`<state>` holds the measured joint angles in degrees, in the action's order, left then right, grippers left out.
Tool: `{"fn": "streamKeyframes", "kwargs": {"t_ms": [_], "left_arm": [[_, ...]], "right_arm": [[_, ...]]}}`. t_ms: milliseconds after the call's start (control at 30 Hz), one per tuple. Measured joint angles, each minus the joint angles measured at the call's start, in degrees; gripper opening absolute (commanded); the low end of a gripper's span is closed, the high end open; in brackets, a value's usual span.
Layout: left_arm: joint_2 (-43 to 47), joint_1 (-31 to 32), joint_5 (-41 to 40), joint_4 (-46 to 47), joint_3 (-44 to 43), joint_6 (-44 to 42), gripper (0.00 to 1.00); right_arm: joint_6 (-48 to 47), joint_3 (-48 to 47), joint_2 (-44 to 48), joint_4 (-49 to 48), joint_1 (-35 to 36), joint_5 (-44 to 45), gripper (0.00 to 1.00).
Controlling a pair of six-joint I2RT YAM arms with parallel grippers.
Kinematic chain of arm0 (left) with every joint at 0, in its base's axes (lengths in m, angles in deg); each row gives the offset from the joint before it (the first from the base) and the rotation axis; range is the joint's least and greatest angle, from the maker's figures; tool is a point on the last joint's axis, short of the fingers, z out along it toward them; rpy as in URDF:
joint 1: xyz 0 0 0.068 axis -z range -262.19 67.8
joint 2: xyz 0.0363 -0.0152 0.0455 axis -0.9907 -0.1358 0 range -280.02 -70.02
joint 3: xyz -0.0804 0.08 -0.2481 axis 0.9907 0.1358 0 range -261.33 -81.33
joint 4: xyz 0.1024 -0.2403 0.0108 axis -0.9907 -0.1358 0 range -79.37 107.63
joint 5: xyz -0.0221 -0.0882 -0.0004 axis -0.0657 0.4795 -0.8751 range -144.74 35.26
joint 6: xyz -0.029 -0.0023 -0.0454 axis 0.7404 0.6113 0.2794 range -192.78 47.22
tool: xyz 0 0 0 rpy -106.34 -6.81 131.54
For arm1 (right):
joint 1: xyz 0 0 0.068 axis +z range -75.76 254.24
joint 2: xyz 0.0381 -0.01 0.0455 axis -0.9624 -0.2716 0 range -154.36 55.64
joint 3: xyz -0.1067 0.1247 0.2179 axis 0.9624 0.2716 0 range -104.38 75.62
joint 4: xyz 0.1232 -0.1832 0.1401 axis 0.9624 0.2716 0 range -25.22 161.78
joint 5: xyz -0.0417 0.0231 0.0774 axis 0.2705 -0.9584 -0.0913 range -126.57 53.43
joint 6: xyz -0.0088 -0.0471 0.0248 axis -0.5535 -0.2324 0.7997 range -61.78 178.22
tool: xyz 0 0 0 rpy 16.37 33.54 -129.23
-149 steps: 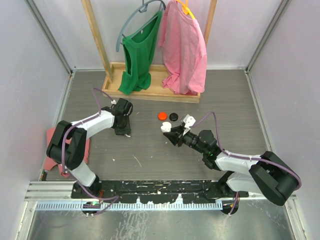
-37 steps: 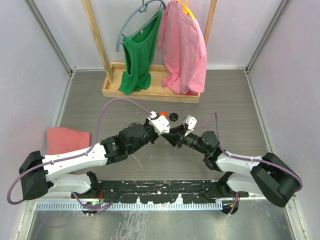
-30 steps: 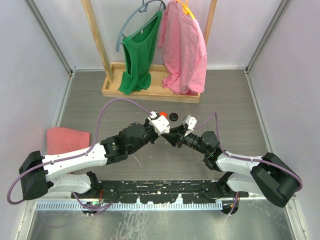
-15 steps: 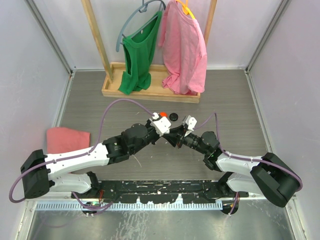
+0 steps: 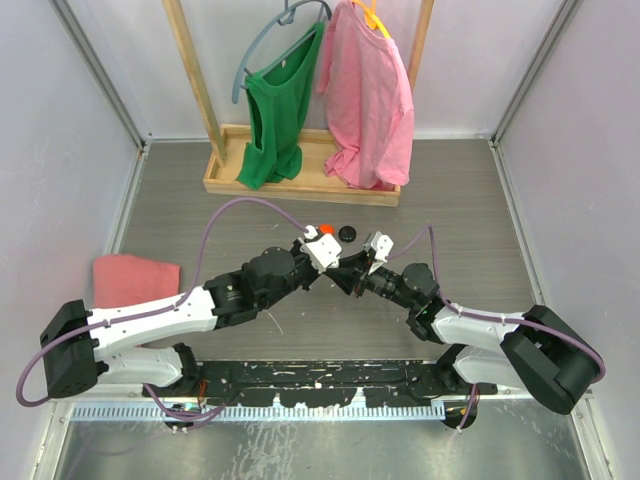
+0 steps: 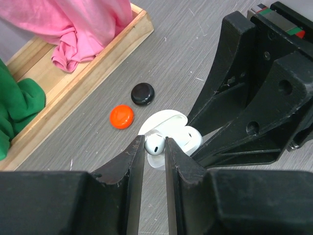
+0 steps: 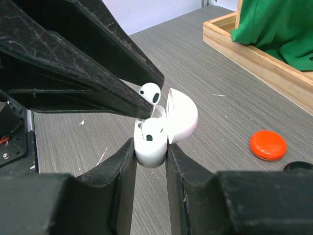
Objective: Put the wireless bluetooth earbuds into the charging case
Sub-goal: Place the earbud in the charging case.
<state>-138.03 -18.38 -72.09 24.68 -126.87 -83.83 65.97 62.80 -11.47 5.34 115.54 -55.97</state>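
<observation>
My right gripper (image 7: 150,151) is shut on the white charging case (image 7: 151,147), held above the table with its lid (image 7: 182,117) swung open. One white earbud (image 7: 150,131) sits in the case. My left gripper (image 6: 155,147) is shut on a second white earbud (image 6: 155,145) and holds it right at the case (image 6: 188,139) opening; this earbud (image 7: 149,92) pokes out past the dark left fingers (image 7: 98,73). The two grippers meet tip to tip at mid-table, left gripper (image 5: 330,262) against right gripper (image 5: 346,270).
An orange puck (image 5: 325,229) and a black puck (image 5: 347,233) lie just beyond the grippers. Behind them is a wooden tray (image 5: 225,180) with a green shirt (image 5: 275,110) and a pink shirt (image 5: 370,90) hanging over it. A pink cloth (image 5: 135,275) lies at the left.
Since five seconds ago the left arm has swung from the table's left over to the case. Over the last second both arms have hardly moved.
</observation>
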Motion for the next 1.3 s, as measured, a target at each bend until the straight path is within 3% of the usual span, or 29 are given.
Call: {"fn": "streamKeyframes", "kwargs": {"t_ms": [633, 1300], "left_arm": [[1.31, 0.33, 3.56, -3.17, -0.02, 2.12, 0.33], [7.8, 0.33, -4.55, -10.67, -4.44, 14.53, 0.65]], "right_arm": [[0.0, 0.0, 0.0, -0.11, 0.0, 0.35, 0.01], [-0.02, 0.0, 0.0, -0.11, 0.0, 2.05, 0.01]]}}
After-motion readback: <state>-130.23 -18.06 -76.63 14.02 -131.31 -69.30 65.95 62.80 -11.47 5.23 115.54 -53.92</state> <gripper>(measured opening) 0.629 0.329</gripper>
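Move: The left fingertips are still on the earbud, at the open charging case in the right hand's fingers. The case's middle is about 1 cm ahead, 2 cm right and 2 cm below the left hand point. On the table, some 20 cm lower, the orange disc is about 16 cm straight ahead of the left hand, the black disc level with it and 5 cm farther right. From the right hand the case is about 1 cm ahead, 1 cm left and 1 cm up. Backing off slowly at first, the left hand draws about 1.5 cm back towards its base while its fingers begin to part, then lifts faster, about 5 cm up, and swings some 3 cm left, clear of the case. It lets go of the earbud, the fingers spreading wide as the wrist tips downward and rolls by roughly 10 degrees. The right hand keeps its pinch on the case, almost still. ##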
